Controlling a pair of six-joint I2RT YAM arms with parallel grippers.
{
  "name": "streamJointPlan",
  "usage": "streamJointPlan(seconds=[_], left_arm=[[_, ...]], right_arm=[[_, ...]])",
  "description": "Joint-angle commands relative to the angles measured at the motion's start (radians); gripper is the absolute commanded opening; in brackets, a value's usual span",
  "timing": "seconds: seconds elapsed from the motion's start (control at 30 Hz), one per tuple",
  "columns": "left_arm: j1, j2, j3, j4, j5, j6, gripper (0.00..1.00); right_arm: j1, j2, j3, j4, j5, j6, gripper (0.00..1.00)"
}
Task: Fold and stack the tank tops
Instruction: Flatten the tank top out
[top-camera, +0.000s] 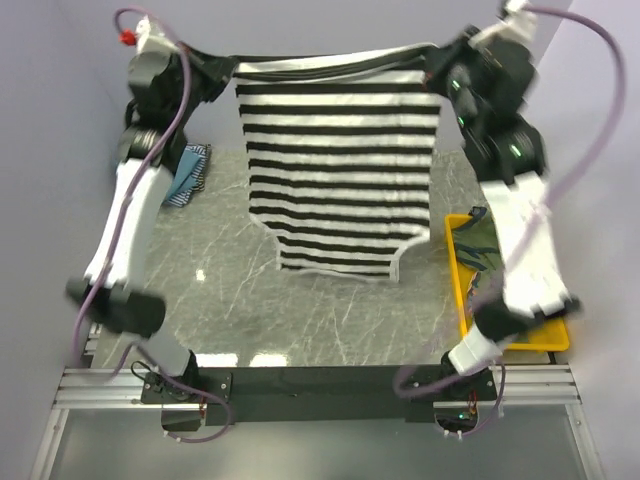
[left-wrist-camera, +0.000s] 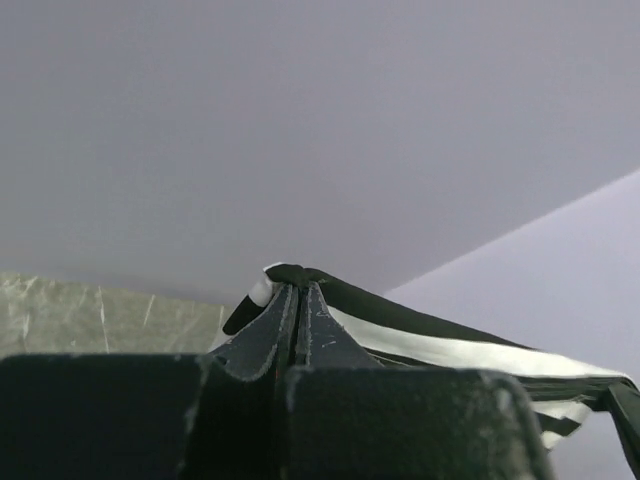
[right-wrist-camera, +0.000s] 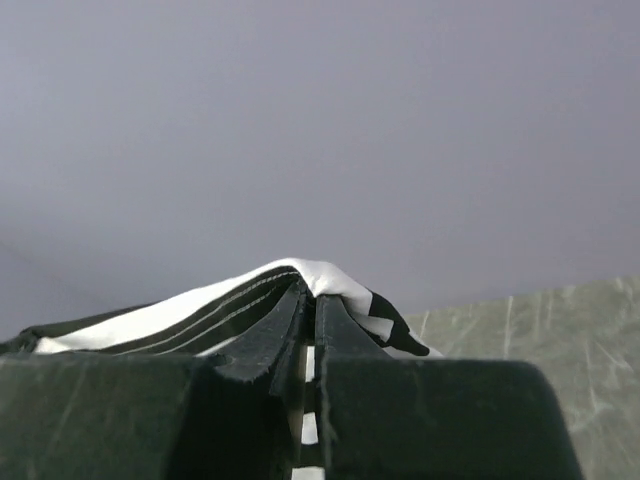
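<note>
The black-and-white striped tank top (top-camera: 340, 170) hangs stretched in the air between both arms, its lower edge just above the marble table. My left gripper (top-camera: 222, 68) is shut on its upper left corner; the left wrist view shows that gripper (left-wrist-camera: 297, 288) pinching the black-and-white cloth (left-wrist-camera: 440, 340). My right gripper (top-camera: 438, 62) is shut on the upper right corner, and in the right wrist view this gripper (right-wrist-camera: 310, 290) has the striped hem (right-wrist-camera: 220, 300) draped over its tips. A folded plain blue tank top lies on a striped one at the far left. An olive-green tank top (top-camera: 482, 240) lies in the tray.
A yellow plastic tray (top-camera: 455, 262) sits along the table's right side, partly behind the right arm. The grey marble table (top-camera: 330, 320) runs below the hanging top. Grey walls close the back and left.
</note>
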Motion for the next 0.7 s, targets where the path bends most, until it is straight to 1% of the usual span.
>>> streamJointPlan(seconds=[0.0, 0.03, 0.07, 0.1, 0.17, 0.2, 0.23, 0.27, 0.37, 0.43, 0.47, 0.5, 0.53, 0.57, 0.6, 0.63, 0.67], left_arm=[[0.056, 0.160, 0.201, 0.153, 0.140, -0.054, 0.01], [0.067, 0.215, 0.278, 0.150, 0.157, -0.063, 0.01], [0.076, 0.334, 0.357, 0.153, 0.184, -0.083, 0.01], [0.091, 0.391, 0.512, 0.158, 0.223, -0.096, 0.01], [0.105, 0.517, 0.625, 0.203, 0.255, -0.135, 0.01], [0.121, 0.533, 0.648, 0.233, 0.266, -0.152, 0.01], [0.131, 0.535, 0.630, 0.272, 0.277, -0.163, 0.01], [0.139, 0.506, 0.593, 0.347, 0.278, -0.168, 0.01], [0.165, 0.425, 0.474, 0.378, 0.271, -0.125, 0.01], [0.177, 0.389, 0.402, 0.366, 0.277, -0.100, 0.01], [0.179, 0.353, 0.368, 0.363, 0.280, -0.081, 0.01], [0.182, 0.331, 0.284, 0.354, 0.278, -0.073, 0.01], [0.184, 0.311, 0.232, 0.354, 0.280, -0.073, 0.01], [0.184, 0.270, 0.172, 0.359, 0.293, -0.089, 0.01], [0.185, 0.248, 0.045, 0.374, 0.312, -0.103, 0.01], [0.185, 0.227, -0.018, 0.388, 0.321, -0.114, 0.01], [0.185, 0.179, -0.086, 0.397, 0.324, -0.132, 0.01]], right_arm=[[-0.077, 0.211, 0.216, 0.030, -0.160, -0.014, 0.00], [-0.091, 0.283, 0.265, 0.035, -0.197, -0.011, 0.00], [-0.101, 0.309, 0.328, 0.049, -0.215, -0.008, 0.00], [-0.109, 0.325, 0.334, 0.096, -0.229, -0.008, 0.00], [-0.123, 0.323, 0.297, 0.167, -0.238, -0.014, 0.00], [-0.124, 0.317, 0.278, 0.231, -0.243, -0.022, 0.00], [-0.124, 0.312, 0.267, 0.257, -0.244, -0.026, 0.00], [-0.126, 0.317, 0.270, 0.273, -0.241, -0.031, 0.00], [-0.126, 0.329, 0.284, 0.282, -0.243, -0.034, 0.00], [-0.126, 0.303, 0.238, 0.282, -0.238, -0.022, 0.00], [-0.126, 0.287, 0.159, 0.287, -0.232, -0.014, 0.00], [-0.126, 0.265, 0.108, 0.296, -0.220, 0.006, 0.00], [-0.126, 0.219, 0.051, 0.300, -0.211, 0.015, 0.00], [-0.126, 0.192, -0.072, 0.305, -0.205, 0.027, 0.00], [-0.126, 0.165, -0.143, 0.316, -0.202, 0.053, 0.00], [-0.126, 0.109, -0.217, 0.322, -0.195, 0.067, 0.00], [-0.126, 0.078, -0.363, 0.327, -0.195, 0.079, 0.00]])
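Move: The striped tank top is pinched at its hem corners and hangs between the grippers. Its middle is about 17 cm to the left gripper's right, some 8 cm back and 25 cm below; from the right gripper it is about 17 cm left, 6 cm back and 25 cm below. The folded stack lies on the table some 28 cm left and 10 cm ahead of the left gripper, the yellow bin roughly 24 cm right and 12 cm back of the right one, both about 50 cm below. Fling both grippers forward together, about 14 cm, carrying the pinched hem out above the far part of the table, then draw them back some 4 to 5 cm. Let the right gripper dip, lift a little and dip again, ending about 7 cm lower; ease the left one about 3 cm left. Keep both pairs of fingers shut on the hem. ##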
